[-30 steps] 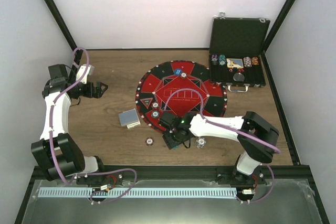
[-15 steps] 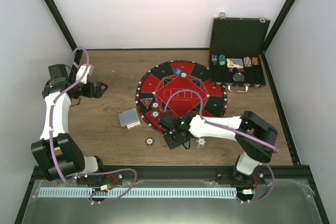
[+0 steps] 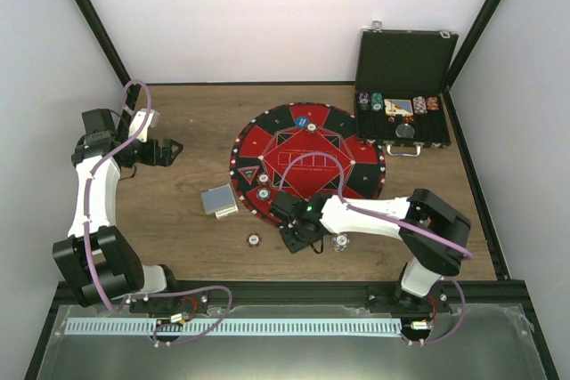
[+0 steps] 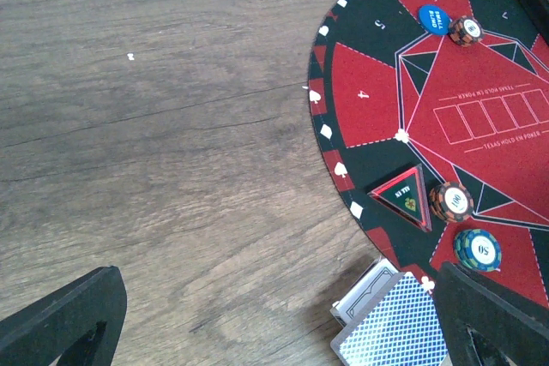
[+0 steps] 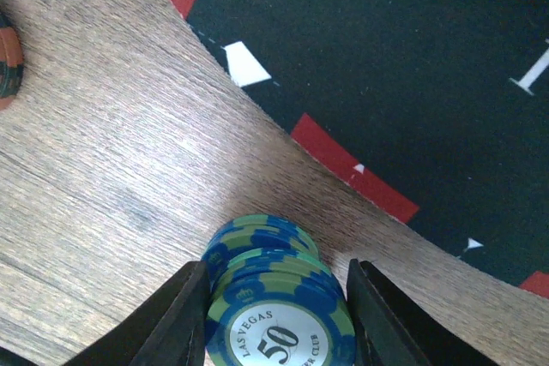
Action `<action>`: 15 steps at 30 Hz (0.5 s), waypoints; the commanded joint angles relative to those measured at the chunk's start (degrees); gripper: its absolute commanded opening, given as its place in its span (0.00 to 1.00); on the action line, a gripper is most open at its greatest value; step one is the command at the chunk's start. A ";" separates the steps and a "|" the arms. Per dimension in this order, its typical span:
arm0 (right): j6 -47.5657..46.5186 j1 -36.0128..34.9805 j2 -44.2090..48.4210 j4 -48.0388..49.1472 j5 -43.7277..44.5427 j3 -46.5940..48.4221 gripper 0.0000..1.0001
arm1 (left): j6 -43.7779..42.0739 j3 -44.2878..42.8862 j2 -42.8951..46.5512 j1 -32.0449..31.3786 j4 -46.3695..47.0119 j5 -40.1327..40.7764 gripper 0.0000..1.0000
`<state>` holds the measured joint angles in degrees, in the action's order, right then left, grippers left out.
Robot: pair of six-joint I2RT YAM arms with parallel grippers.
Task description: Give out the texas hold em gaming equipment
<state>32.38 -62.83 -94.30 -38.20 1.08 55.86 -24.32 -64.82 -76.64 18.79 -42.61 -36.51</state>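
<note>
A small stack of blue-green "50" poker chips (image 5: pixel 276 332) stands on the wood just off the mat's near edge. My right gripper (image 5: pixel 276 302) straddles it: both fingers touch the stack. From above, the right gripper (image 3: pixel 303 239) hides those chips. The card deck (image 3: pixel 218 200) lies left of the mat, and the cards (image 4: pixel 395 327) sit near my left gripper (image 4: pixel 274 332), which is wide open and empty. The left gripper (image 3: pixel 169 150) hovers at the table's left. A black triangular marker (image 4: pixel 403 195), three chips (image 4: pixel 451 201) and a blue button (image 4: pixel 435 17) lie on the mat.
The round red-and-black mat (image 3: pixel 307 162) fills the table's middle. The open black case (image 3: pixel 405 86) with chip rows stands at the back right. Loose chips lie at the near edge, one chip (image 3: pixel 254 239) to the left and another chip (image 3: pixel 339 242) to the right of my right gripper.
The right gripper's jaws have narrowed around the blue-green chip stack and the wrist has shifted slightly. The left arm has not moved.
</note>
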 commanded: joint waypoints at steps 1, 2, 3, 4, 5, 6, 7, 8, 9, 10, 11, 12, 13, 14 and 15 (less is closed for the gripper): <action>0.02 -0.49 1.66 -2.88 1.45 3.48 0.30 | -0.71 -0.48 0.78 0.44 0.47 -0.80 1.00; -0.03 -0.50 1.81 -3.46 1.78 4.00 0.28 | -0.71 -0.42 0.78 0.43 0.48 -0.76 1.00; -0.16 -0.53 1.91 -4.07 2.26 4.66 0.27 | -0.67 -0.35 0.81 0.42 0.44 -0.77 1.00; -0.27 -0.54 2.07 -4.78 3.03 5.37 0.26 | -0.77 -0.37 0.79 0.39 0.48 -0.77 1.00; -0.46 -0.54 2.16 -5.50 3.60 6.25 0.26 | -0.82 -0.33 0.75 0.39 0.50 -0.83 1.00; -0.86 -0.45 2.14 -6.21 4.18 7.37 0.26 | -0.81 -0.29 0.79 0.40 0.48 -0.76 1.00; -1.29 -0.28 2.02 -7.09 4.72 8.59 0.26 | -0.82 -0.31 0.75 0.39 0.45 -0.83 1.00; -1.91 0.07 1.74 -7.95 5.30 10.09 0.26 | -0.89 -0.30 0.71 0.45 0.43 -0.92 1.00; -2.52 0.52 1.36 -8.79 5.89 11.79 0.26 | -0.85 -0.26 0.66 0.45 0.45 -1.05 1.00; -3.40 1.34 0.77 -9.47 6.39 13.64 0.26 | -0.80 -0.30 0.62 0.45 0.47 -1.09 1.00; -4.33 2.29 0.26 -9.79 6.77 15.39 0.26 | -0.82 -0.30 0.54 0.45 0.43 -1.15 1.00; -5.48 3.53 -0.73 -9.98 7.00 17.35 0.25 | -0.75 -0.24 0.53 0.46 0.50 -1.25 1.00; -6.68 4.90 -1.62 -9.93 7.08 19.47 0.25 | -0.67 -0.28 0.58 0.45 0.47 -1.32 1.00; -7.90 6.30 -2.62 -9.79 7.09 22.21 0.25 | -0.65 -0.24 0.53 0.45 0.44 -1.41 1.00; -9.23 7.88 -4.03 -9.53 7.09 24.61 0.25 | -0.65 -0.22 0.53 0.46 0.47 -1.44 1.00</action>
<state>28.42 -60.07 -95.07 -47.13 5.43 71.50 -24.32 -64.82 -76.64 18.79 -42.61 -36.56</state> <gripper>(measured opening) 0.421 0.999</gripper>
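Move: The right hand already pinches the top 50 chips, the remaining 50 stack directly beneath. The far 100 chip, their likely goal, lies some 34 cm ahead and 4 cm right, about level. The red stack is roughly 12 cm left and 1 cm ahead, the white stack 12 cm right and level. The placed 50 chips sit 14 cm ahead, 9 cm left. From the left hand, the far 100 chip is about 14 cm ahead, 39 cm right, 19 cm below. Keeping its pinch, the right hand lifts the 50 chips about 7 cm, swinging 5 cm forward and slightly left. ##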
